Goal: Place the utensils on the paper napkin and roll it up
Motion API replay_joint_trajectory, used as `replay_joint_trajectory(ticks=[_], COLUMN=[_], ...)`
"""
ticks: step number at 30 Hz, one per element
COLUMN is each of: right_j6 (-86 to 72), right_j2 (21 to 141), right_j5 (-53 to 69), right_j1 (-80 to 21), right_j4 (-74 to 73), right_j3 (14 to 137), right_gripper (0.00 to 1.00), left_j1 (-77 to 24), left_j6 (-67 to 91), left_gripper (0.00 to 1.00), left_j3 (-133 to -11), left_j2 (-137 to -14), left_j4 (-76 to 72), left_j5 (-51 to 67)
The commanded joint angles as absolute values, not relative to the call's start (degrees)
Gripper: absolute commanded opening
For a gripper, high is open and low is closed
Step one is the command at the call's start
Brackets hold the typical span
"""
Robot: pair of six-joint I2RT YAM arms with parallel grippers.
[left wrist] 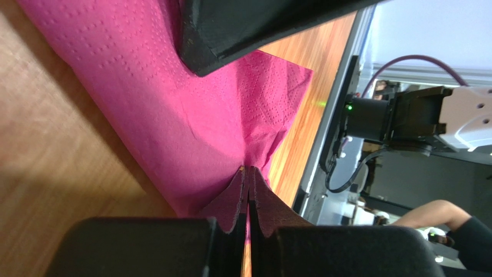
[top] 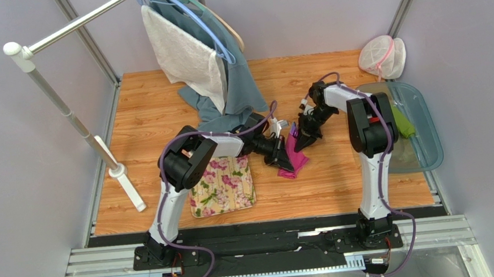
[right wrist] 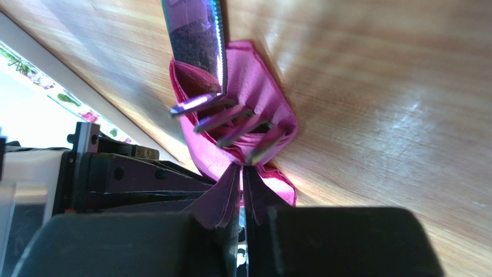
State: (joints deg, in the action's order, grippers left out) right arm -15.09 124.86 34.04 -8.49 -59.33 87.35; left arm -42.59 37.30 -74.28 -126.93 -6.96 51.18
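The magenta paper napkin (top: 299, 158) lies on the wooden table, wrapped round the utensils. In the right wrist view a fork (right wrist: 231, 124) and a knife blade (right wrist: 196, 40) stick out of the napkin's (right wrist: 260, 98) open end. My right gripper (right wrist: 241, 168) is shut on the napkin's folded edge just below the fork tines. My left gripper (left wrist: 248, 171) is shut on another edge of the napkin (left wrist: 173, 109), pinching a pleat. From above, the left gripper (top: 287, 165) and right gripper (top: 300, 143) meet over the roll from opposite sides.
A cream flowered mat (top: 222, 186) lies left of the napkin. Grey-blue cloth and a towel (top: 186, 55) hang from a rack behind. A clear tub (top: 421, 127) and a mesh bag (top: 383, 57) sit at the right. The rack's white stand (top: 122, 172) is at the left.
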Motion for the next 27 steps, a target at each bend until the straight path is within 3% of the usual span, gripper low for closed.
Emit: replay_joint_trajectory(ticks=[1, 7, 11, 16, 27], right_j6=[-12.0, -11.2, -11.8, -14.1, -13.7], right_j2=[128.2, 122.3, 119.4, 118.7, 122.4], right_j5=[21.8, 28.1, 32.1, 34.0, 33.0], right_j1=[-8.6, -6.9, -6.2, -6.4, -7.4], right_j4=[-49.8, -52.5, -53.4, -50.6, -45.5], right_j3=[89.4, 91.5, 91.5, 89.4, 83.9], right_gripper=[0.09, 0.25, 0.48, 0.53, 0.51], left_j1=[-42.6, -42.1, -42.1, -42.1, -42.1], left_j6=[39.3, 40.8, 40.8, 40.3, 39.8], left_gripper=[0.01, 0.00, 0.00, 0.00, 0.00], left_j3=[-76.5, -77.7, -78.0, -78.2, -78.7], left_j2=[-132.1, -134.3, -134.4, -134.2, -133.9], left_j4=[-5.3, -6.0, -6.1, -5.9, -5.4], left_j5=[48.6, 47.7, 47.0, 46.9, 46.8])
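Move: The rolled napkin's far end lies about 4 cm ahead of the right fingertips and 1 cm to their left, a little lower. The fork tines in its mouth are some 3 cm ahead and 1 cm left, with the knife sticking out about 7 cm ahead and 2 cm left. The left fingertips sit on the napkin's near part, roughly 6 cm back from the right hand and 2 cm to its left; from the left hand the far end is about 9 cm ahead and 1 cm right. The napkin roll is freed from the right fingers, which open about halfway while that hand moves some 5 cm forward along the roll towards its far end, rising about 2 cm and tilting to point less steeply back. The right hand then sinks again with its open fingers spread either side of the roll. The left hand shifts a good centimetre forward and a centimetre right, then holds still, its shut fingertips still on the napkin's near part. ##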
